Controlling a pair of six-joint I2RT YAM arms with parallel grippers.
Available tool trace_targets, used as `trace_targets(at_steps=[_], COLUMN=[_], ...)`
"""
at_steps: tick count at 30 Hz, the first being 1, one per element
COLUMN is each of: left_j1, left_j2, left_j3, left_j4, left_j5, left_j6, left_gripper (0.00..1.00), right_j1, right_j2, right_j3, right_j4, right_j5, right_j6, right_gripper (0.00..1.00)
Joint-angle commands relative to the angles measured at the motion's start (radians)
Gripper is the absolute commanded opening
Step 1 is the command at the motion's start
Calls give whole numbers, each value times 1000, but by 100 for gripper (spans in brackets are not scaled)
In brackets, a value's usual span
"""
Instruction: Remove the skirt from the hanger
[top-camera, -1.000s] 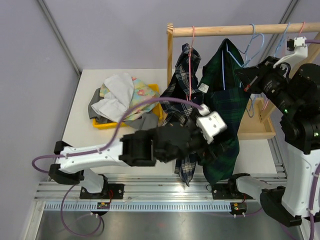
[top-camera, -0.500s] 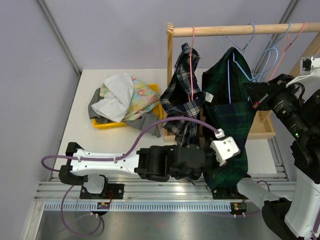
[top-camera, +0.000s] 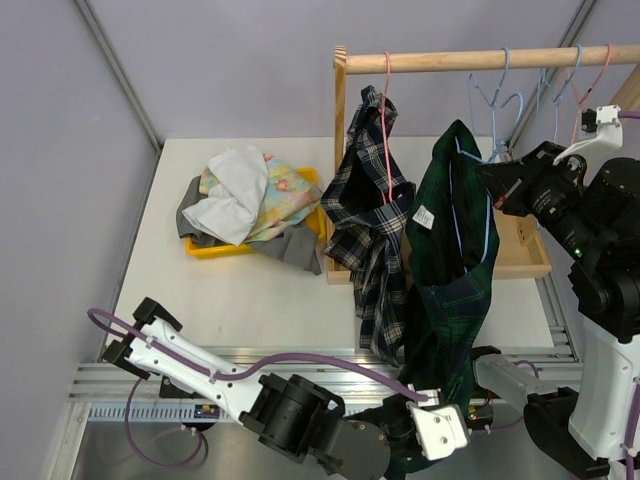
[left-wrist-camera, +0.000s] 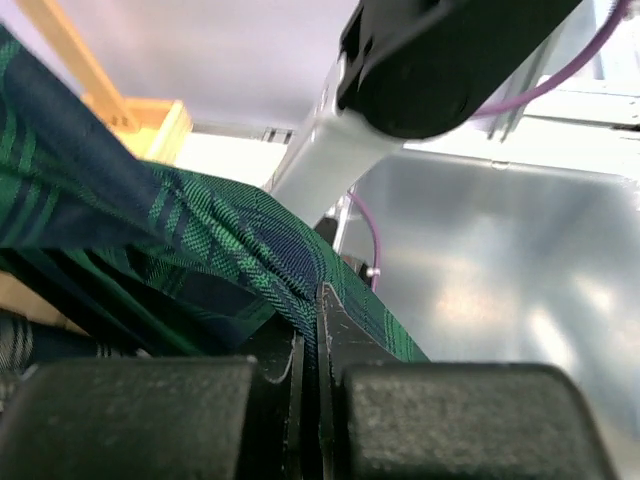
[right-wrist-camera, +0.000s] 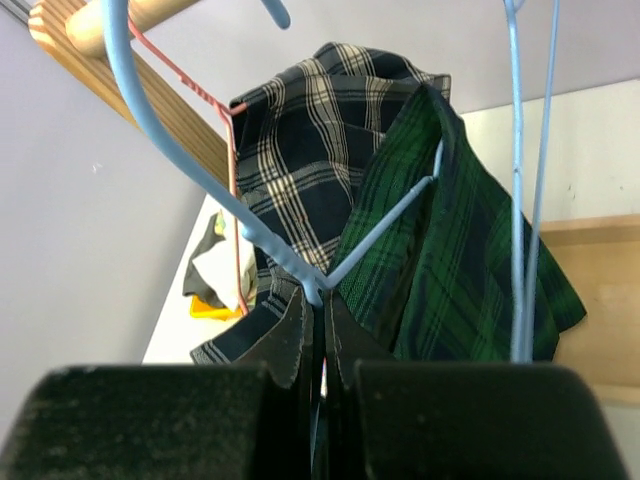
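A green plaid skirt (top-camera: 452, 270) hangs on a light blue hanger (top-camera: 488, 228) in front of the wooden rack. My right gripper (top-camera: 503, 186) is shut on the hanger's neck just under the hook, as the right wrist view (right-wrist-camera: 320, 305) shows, with the hanger (right-wrist-camera: 262, 247) and the skirt (right-wrist-camera: 460, 250) beyond the fingers. My left gripper (top-camera: 412, 447) is low, past the table's near edge, and shut on the skirt's lower hem. In the left wrist view the fingers (left-wrist-camera: 345, 345) pinch the green fabric (left-wrist-camera: 200, 225), which runs taut away from them.
A dark blue and white plaid skirt (top-camera: 368, 225) hangs on a pink hanger from the wooden rod (top-camera: 470, 60), just left of the green one. Empty blue and pink hangers (top-camera: 505, 90) hang further right. A yellow tray (top-camera: 205, 250) holds a pile of clothes.
My left gripper has pulled the skirt's hem down and towards the near edge, below the table. The skirt now hangs long and stretched. My right gripper has shifted with the hanger.
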Motion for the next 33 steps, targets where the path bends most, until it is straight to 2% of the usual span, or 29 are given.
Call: trace_targets(at_steps=[1,5,8,11,16,20,24,26,31,33], left_j1=[-91,-82,-50,-48,-45,-21,-11,-13,-28,-42], left_j2=[27,32,28,31,111,146,318,379,390,424], left_j3=[-59,-189,-231,-253,-227,-265,-97,-32,-3,60], left_j4=[-8,-5,-8,15,-126,-123,-339,-365,-342,-377], left_j5=[25,-53,-15,22,-1,4,-52,-43,-7,-9], left_j6=[-137,-209,-197,-172,-224,-216,-235,-229,-222,-218], left_gripper=[0,0,0,0,0,0,0,0,0,0], right_j1=[-10,-8,-10,-8,-10,-8,-8,-8,-8,-8], right_j2=[35,49,50,62,89,98,128,136,164,179], right_j3=[52,87,109,150,228,266,311,333,354,368], right_j4=[279,250,222,191,139,110,75,64,64,61], right_j5=[86,61,69,97,83,90,109,147,169,184], right_j6=[-39,-33,-37,-53,-60,-45,-47,-44,-36,-34], right_gripper=[0,0,0,0,0,0,0,0,0,0])
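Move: The green skirt's lower end is already pinched in the left hand; the skirt's middle is about 24 cm ahead, 3 cm right and 5 cm above. The blue hanger is some 31 cm ahead, 4 cm right and 11 cm up. From the right hand, already pinching it, the hanger's middle is 3 cm back, 2 cm left and 5 cm below, the skirt's 9 cm back, 3 cm left and 8 cm below. The plaid dress is 13 cm left of the right hand, level fore-and-aft, 20 cm lower. The green skirt is drawn down off the blue hanger: the left hand keeps its lower end pinched and pulls straight down about 24 cm, fastest at the end, its fingers tipping some 30 degrees further downward. The right hand keeps hold of the hanger, dips slowly back 2–3 cm while tipping down slightly, then springs forward and up about 3 cm. ##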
